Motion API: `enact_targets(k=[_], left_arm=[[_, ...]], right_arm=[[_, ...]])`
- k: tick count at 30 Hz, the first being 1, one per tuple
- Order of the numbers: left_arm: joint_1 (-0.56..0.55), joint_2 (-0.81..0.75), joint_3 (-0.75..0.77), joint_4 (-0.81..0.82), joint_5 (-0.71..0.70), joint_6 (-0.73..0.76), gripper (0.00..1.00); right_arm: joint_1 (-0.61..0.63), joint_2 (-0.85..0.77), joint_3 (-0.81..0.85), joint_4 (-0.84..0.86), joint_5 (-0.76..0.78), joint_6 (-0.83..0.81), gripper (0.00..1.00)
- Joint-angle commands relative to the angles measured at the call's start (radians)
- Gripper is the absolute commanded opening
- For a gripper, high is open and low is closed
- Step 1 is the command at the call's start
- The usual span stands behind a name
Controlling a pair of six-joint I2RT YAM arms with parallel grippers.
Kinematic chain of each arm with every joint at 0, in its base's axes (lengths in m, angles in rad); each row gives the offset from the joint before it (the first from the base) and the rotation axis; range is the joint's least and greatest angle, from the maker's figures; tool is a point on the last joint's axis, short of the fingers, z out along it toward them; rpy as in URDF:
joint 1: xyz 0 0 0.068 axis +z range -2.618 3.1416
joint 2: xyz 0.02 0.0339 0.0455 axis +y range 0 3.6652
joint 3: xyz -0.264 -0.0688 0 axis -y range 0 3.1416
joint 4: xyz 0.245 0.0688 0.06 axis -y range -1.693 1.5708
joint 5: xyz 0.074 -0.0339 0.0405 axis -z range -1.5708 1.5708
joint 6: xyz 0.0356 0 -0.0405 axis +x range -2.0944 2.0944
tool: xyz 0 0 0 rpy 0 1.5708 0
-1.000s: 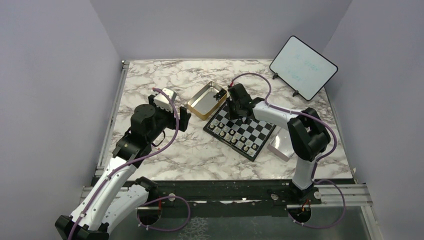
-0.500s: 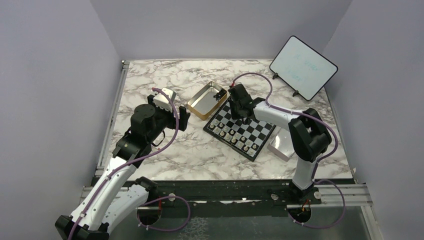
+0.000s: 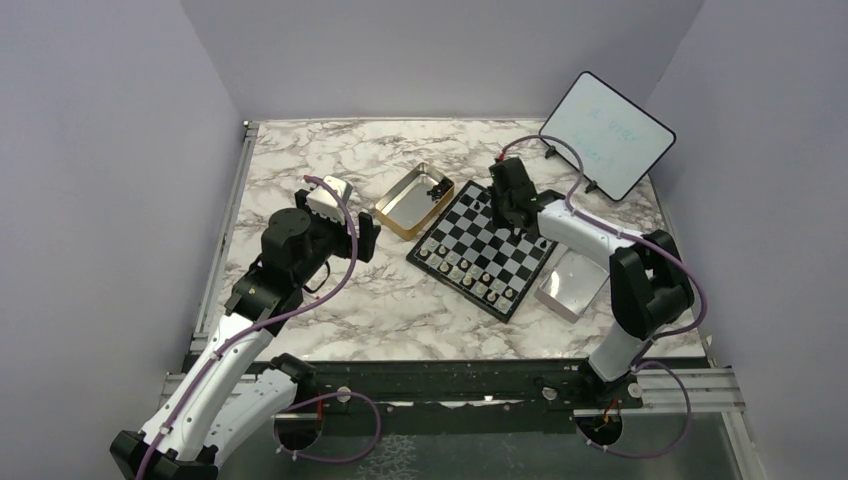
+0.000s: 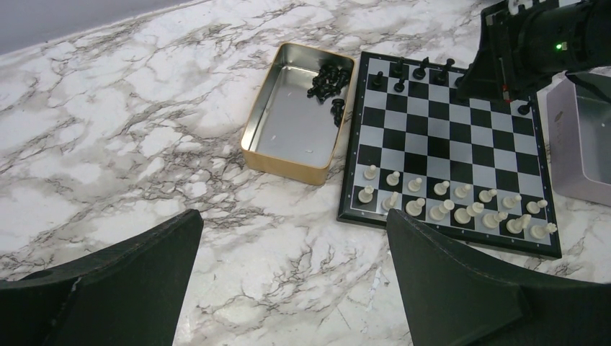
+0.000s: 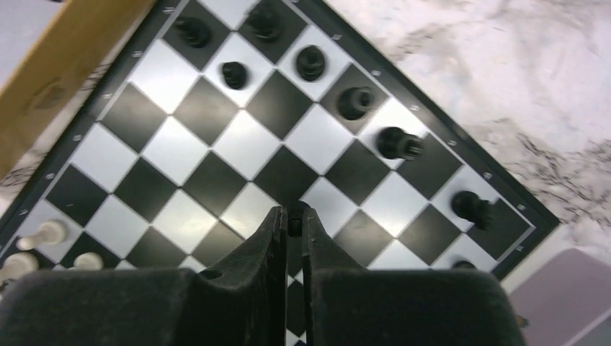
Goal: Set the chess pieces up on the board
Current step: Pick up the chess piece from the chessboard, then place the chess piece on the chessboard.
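Observation:
The board (image 3: 497,232) lies mid-table, with pale chess pieces (image 4: 447,205) in two rows along its near side and several black chess pieces (image 5: 353,101) along its far edge. More black pieces (image 4: 328,79) lie heaped in the gold tin (image 3: 412,200). My right gripper (image 3: 510,205) hangs over the board's far right part, shut on one small black chess piece (image 5: 294,216) pinched at the fingertips. Left of the board, my left gripper (image 3: 368,238) hovers over bare marble, open and holding nothing (image 4: 292,220).
A small whiteboard (image 3: 605,133) leans on a stand at the back right. A pale shallow tray (image 3: 570,285) rests against the board's right side. The tin stands just off the board's far-left side. Purple walls close in the table.
My right gripper closed on a black piece near the tin-side corner, then carried it rightward over the board's far right part. The left arm stayed still.

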Motion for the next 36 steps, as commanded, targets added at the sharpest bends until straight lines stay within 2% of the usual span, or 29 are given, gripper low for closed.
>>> enact_targets(k=[1, 8, 13, 36], left_arm=[[-0.006, -0.015, -0.008, 0.008, -0.024, 0.009, 0.99], [-0.006, -0.018, -0.009, 0.008, -0.026, 0.009, 0.99], [-0.008, -0.018, -0.008, 0.008, -0.025, 0.009, 0.99], [-0.008, -0.018, -0.009, 0.009, -0.026, 0.01, 0.99]], right_arm=[[-0.055, -0.051, -0.045, -0.034, 0.033, -0.002, 0.07], [-0.174, -0.095, -0.105, -0.03, -0.003, -0.009, 0.07], [-0.211, -0.104, -0.126, -0.02, -0.015, -0.006, 0.07], [-0.232, -0.072, -0.149, -0.018, -0.052, 0.004, 0.08]])
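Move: The right hand already holds a small black piece above the middle of the board. The empty dark square it is taken to lies about 10 cm to the right, 1 cm back and 5 cm below. Beside that square, a black knight stands 1 cm ahead and 12 cm right of the hand, and an edge pawn 3 cm back and 13 cm right; the nearest black piece of the back row is 4 cm ahead and 6 cm right. From the left hand the square is roughly 45 cm right, 11 cm ahead and 23 cm below. Swinging quickly to its right, the right hand carries the black piece some 10 cm across the board in front of the black back row. It turns about 10 degrees clockwise on the way, then slows and eases down and slightly back, about 2.5 cm lower in all, over the dark square between the knight and the edge pawn. The fingers keep their pinch on the piece. ##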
